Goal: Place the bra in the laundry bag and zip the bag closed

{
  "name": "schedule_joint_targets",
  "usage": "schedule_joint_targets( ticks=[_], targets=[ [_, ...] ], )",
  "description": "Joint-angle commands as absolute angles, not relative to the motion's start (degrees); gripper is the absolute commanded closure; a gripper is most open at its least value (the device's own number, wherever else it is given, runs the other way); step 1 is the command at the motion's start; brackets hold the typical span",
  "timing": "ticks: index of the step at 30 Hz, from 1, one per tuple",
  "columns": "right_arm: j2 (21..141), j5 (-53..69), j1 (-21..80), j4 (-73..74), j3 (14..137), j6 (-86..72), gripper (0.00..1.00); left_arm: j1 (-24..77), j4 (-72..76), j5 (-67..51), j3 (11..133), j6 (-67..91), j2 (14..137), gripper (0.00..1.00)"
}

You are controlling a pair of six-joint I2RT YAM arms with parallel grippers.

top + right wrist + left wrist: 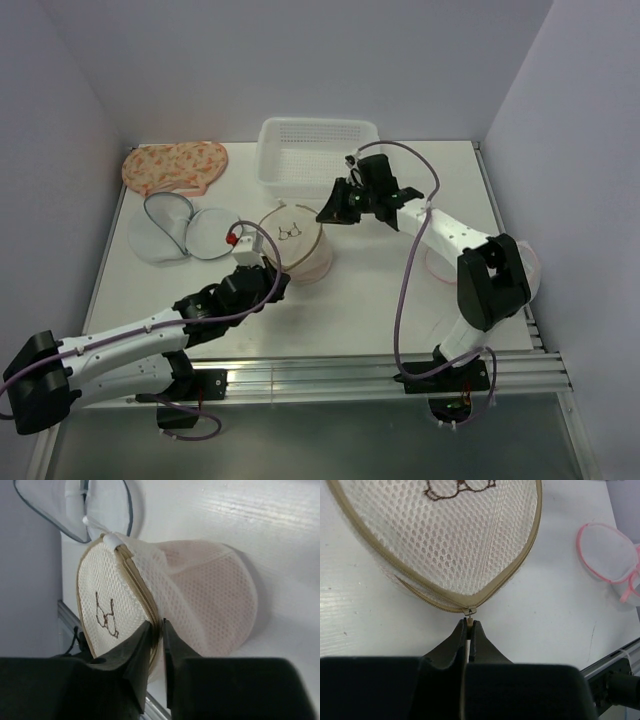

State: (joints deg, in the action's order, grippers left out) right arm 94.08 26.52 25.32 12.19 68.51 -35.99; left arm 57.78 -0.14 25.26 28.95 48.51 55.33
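The laundry bag, a round white mesh dome with a tan zip rim and a small line drawing, stands drawing side up mid-table. My left gripper meets its near-left edge. In the left wrist view, that gripper is shut on the small tan zipper pull, where the zip of the bag ends. My right gripper is at the bag's right side. In the right wrist view, that gripper pinches the zip rim of the bag. The bra is hidden; only a pinkish tint shows through the mesh.
A white perforated basket stands at the back. A peach floral padded garment lies back left. Grey-rimmed mesh bags lie left of the laundry bag. A pink-rimmed mesh bag lies to the right, by my right arm.
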Motion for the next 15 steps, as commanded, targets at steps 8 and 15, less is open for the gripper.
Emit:
schedule_joint_targets(
  ticks=[8,15],
  targets=[
    [87.4,17.8,26.5,17.2,71.3,-32.5,0.40,62.0,7.3,22.0,33.2,43.8,61.8,1.00],
    [71.8,15.9,28.2,19.3,59.0,-37.6,0.36,63.4,11.0,19.1,38.6,41.8,68.4,1.00]
  ],
)
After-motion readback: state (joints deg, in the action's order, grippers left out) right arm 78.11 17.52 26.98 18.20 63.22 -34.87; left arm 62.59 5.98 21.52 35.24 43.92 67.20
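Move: The left hand still holds the zip pull on the laundry bag's near edge; the bag's middle lies about 8 cm ahead, 3 cm right and 4 cm lower. The white basket is some 28 cm ahead of the left hand, 8 cm right. The right hand still pinches the far right rim, with the bag's middle about 5 cm back, 5 cm left and 5 cm below it. Right fingers open, freeing the rim, and rise back about 5 cm; left draws the zip pull 6 cm right. ##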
